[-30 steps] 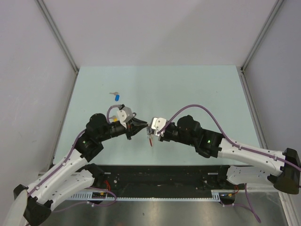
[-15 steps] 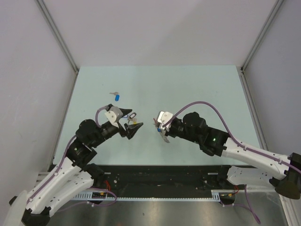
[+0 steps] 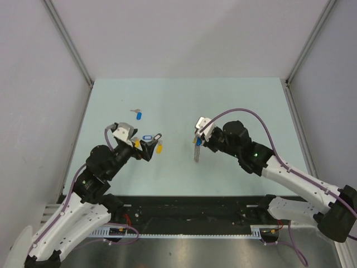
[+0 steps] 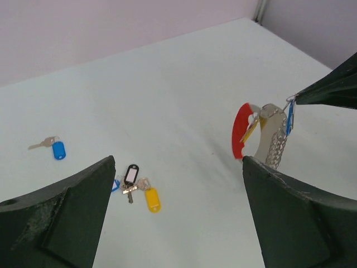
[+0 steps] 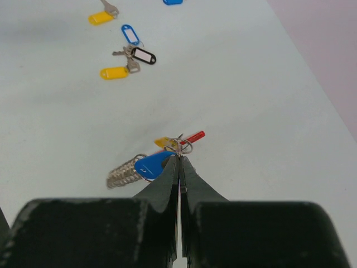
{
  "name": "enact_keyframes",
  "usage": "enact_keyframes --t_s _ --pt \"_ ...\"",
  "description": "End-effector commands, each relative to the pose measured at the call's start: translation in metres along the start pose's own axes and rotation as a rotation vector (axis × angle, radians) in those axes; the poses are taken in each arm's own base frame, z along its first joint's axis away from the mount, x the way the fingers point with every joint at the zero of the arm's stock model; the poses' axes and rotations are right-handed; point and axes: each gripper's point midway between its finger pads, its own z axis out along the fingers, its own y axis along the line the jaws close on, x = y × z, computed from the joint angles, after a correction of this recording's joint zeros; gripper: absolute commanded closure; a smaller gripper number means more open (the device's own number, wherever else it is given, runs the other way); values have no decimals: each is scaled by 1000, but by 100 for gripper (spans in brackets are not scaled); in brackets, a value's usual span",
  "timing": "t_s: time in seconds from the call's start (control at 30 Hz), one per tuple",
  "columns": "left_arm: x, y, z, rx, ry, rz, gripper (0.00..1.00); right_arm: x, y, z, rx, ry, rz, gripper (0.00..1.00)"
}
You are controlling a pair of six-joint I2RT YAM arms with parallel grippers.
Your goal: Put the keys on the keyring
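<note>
My right gripper (image 3: 197, 142) is shut on a small wire ring of the keyring (image 3: 197, 153), which hangs from it just above the table. The wrist view shows the shut tips (image 5: 179, 157), a blue tag (image 5: 150, 164), a yellow tag, the red arc (image 5: 195, 136) and the metal links (image 5: 125, 172). The left wrist view shows the red arc (image 4: 242, 137) and links (image 4: 274, 143). My left gripper (image 3: 147, 148) is open and empty over a bunch of keys (image 4: 136, 187) with black, yellow and blue tags on the table (image 3: 245, 106).
A single key with a blue tag (image 3: 138, 115) lies further back left; it also shows in the left wrist view (image 4: 54, 148). In the right wrist view another yellow-tagged key (image 5: 101, 17) lies beyond the bunch (image 5: 131, 53). Grey walls enclose the table.
The two grippers were close together at the table's middle. The left arm has drawn back to the left with its jaws open. The right gripper has moved back and right with the keyring.
</note>
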Motion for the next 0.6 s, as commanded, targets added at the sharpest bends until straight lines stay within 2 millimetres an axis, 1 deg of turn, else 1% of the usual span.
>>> enact_keyframes --t_s 0.0,0.03,0.13,0.2,0.23,0.3,0.43,0.47,0.57 --pt "5 18 -1 -99 29 -49 0 0 -17 7 27 -9 6 100" --pt "6 23 -2 -117 34 -47 0 6 -20 11 34 9 5 100" --pt "11 32 -3 -147 45 -43 0 25 -39 16 91 69 -5 100" --pt "10 35 -4 -161 42 -41 0 34 -50 17 122 96 -12 100" --pt "11 36 -5 -164 43 -41 0 39 -51 20 123 112 -12 100" --pt "10 38 -6 -171 38 -42 0 44 -52 24 122 124 -20 100" --pt "9 42 -8 -191 29 -44 0 55 -36 37 60 156 -16 100" --pt "9 42 -9 -195 26 -45 0 65 -30 43 44 184 -17 100" --pt "7 44 -11 -203 13 -49 0 70 -11 54 13 213 -33 100"
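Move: The keyring hangs in the right fingertips; bare table for it lies some 5 cm ahead of that hand, about 2 cm to the right and 22 cm below. From the same hand the near yellow-tagged key lies about 18 cm left and 8 cm ahead. The left hand, empty, has the black-tagged key roughly 16 cm ahead, 2 cm right and 25 cm below; the blue tag is 6 cm left of that key, level with it. The keyring, still pinched in the shut right fingertips, is carried down about 7 cm and forward some 5 cm towards bare table, drifting right at first and then slightly back left, while the fingers dip roughly 10 degrees. The wide-open left hand eases left some 4 cm, slightly forward and down, turning about 10 degrees counter-clockwise, and touches nothing. ##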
